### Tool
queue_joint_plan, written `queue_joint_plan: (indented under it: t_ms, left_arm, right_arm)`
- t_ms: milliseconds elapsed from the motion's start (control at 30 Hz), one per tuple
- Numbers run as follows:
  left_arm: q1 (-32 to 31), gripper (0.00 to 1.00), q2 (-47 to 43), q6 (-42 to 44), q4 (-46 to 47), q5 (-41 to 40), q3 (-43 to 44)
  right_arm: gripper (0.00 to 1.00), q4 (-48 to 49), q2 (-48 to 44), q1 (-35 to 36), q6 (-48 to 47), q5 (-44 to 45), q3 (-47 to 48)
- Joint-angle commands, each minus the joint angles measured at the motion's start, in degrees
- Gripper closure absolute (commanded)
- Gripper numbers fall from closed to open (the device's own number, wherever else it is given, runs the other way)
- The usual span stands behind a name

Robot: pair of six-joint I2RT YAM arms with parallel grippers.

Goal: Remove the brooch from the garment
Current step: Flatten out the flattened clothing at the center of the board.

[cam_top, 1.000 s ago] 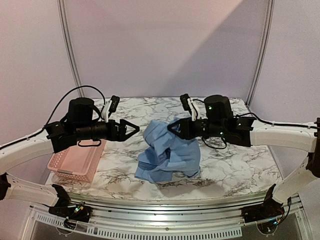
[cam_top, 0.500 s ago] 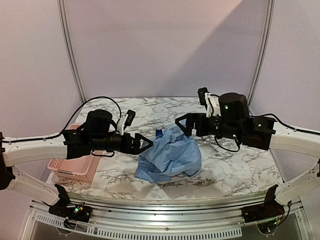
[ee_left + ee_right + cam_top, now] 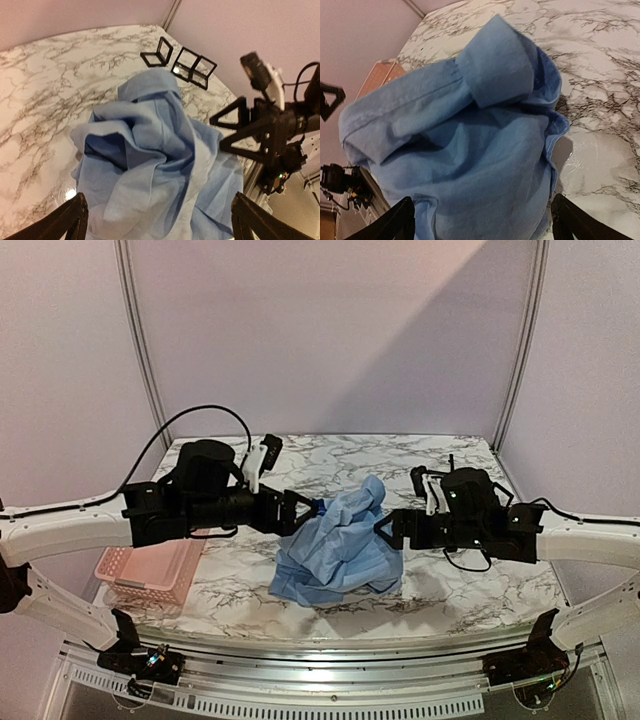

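Note:
The garment [image 3: 335,545] is a light blue shirt, crumpled in a heap mid-table. It fills the left wrist view [image 3: 160,160] and the right wrist view [image 3: 470,150]. The brooch is not visible in any view. My left gripper [image 3: 300,512] is open at the heap's upper left edge, its fingers wide on either side of the cloth [image 3: 160,220]. My right gripper [image 3: 385,530] is open at the heap's right edge, its fingers also spread wide with cloth between them [image 3: 480,225]. Neither gripper pinches the fabric.
A pink plastic basket [image 3: 150,570] sits at the table's left front edge and shows again in the right wrist view [image 3: 380,75]. Three small black frames [image 3: 180,62] lie on the marble beyond the shirt. The table's front rail runs just below the heap.
The right gripper opened, let go of the shirt and dropped lower to the right. The cloth settled into a heap. The left arm swung right up to the shirt.

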Motion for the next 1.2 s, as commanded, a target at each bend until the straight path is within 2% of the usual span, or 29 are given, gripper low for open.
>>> queue_joint_plan:
  t_ms: [0, 100, 167, 300, 400, 533, 567, 767, 833, 867, 1033, 1167]
  left_arm:
    - [-1.7, 0.0, 3.2, 3.6, -2.8, -1.5, 6.0]
    - [-3.0, 0.0, 7.5, 3.5, -3.2, -1.0, 9.3]
    - [-3.8, 0.01, 10.2, 3.5, -3.7, -1.5, 11.1]
    - [-4.5, 0.01, 14.6, 3.2, -6.6, -3.2, 14.4]
    - [-4.5, 0.01, 16.3, 3.0, -7.8, -5.0, 16.0]
    - [-4.5, 0.03, 17.9, 2.6, -8.6, -5.3, 17.4]
    - [-4.5, 0.1, 18.3, 2.5, -8.5, -4.9, 17.6]
    - [-4.5, 0.81, 17.2, 1.0, -6.2, -3.6, 16.0]
    - [-4.3, 0.97, 16.3, 1.0, -6.6, -4.2, 15.5]
    - [-4.1, 1.0, 15.9, 0.9, -7.0, -4.5, 15.4]
    - [-2.1, 1.0, 11.6, 1.2, -9.5, -6.3, 13.3]
    - [3.6, 1.0, 7.6, 1.9, -12.9, -4.0, 12.6]
  right_arm:
    - [0.12, 4.9, -3.0, 0.1, 3.8, -9.2, -4.2]
    - [0.22, 6.5, -2.6, 1.4, 6.0, -10.0, -6.1]
    - [0.33, 6.5, -1.9, 2.5, 7.0, -9.4, -6.2]
    - [0.63, 8.2, -1.2, 3.4, 7.8, -8.0, -6.3]
    - [0.8, 8.9, -1.6, 3.8, 7.6, -8.0, -6.3]
    - [0.92, 9.5, -2.4, 5.1, 6.1, -8.4, -6.2]
    - [0.94, 9.8, -2.7, 5.4, 5.7, -8.3, -6.2]
    - [1.0, 9.9, -3.3, 7.9, 4.4, -7.6, -6.1]
    - [1.0, 10.3, -2.6, 9.4, 3.8, -7.4, -5.4]
    - [1.0, 10.7, -2.1, 10.4, 3.3, -7.4, -5.0]
    - [1.0, 12.9, 2.8, 14.8, 1.2, -9.1, -0.8]
    - [1.0, 12.8, 11.4, 18.1, -0.9, -11.1, 5.5]
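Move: About 8 cm to the right of the left hand, 2 cm back and some 9 cm below lies the middle of the heaped blue garment, its raised folds reaching nearer the fingers. From the right hand that middle is roughly 9 cm left, 3 cm back and 5 cm down. The pink basket stands some 39 cm left of the left hand, 2 cm back; the black frames sit about 25 cm right of the right hand and 17 cm ahead. Swinging some 6 cm right over the heap, up and then down onto a far-left fold, the left hand shuts its fingers and pinches it, then eases about 3 cm back left. The right hand draws about 4 cm back and a little left and down as it closes on the garment's right side, then drags the pinched cloth onward back and left, roughly 9 cm each way in all, turning some 20 degrees counter-clockwise. ##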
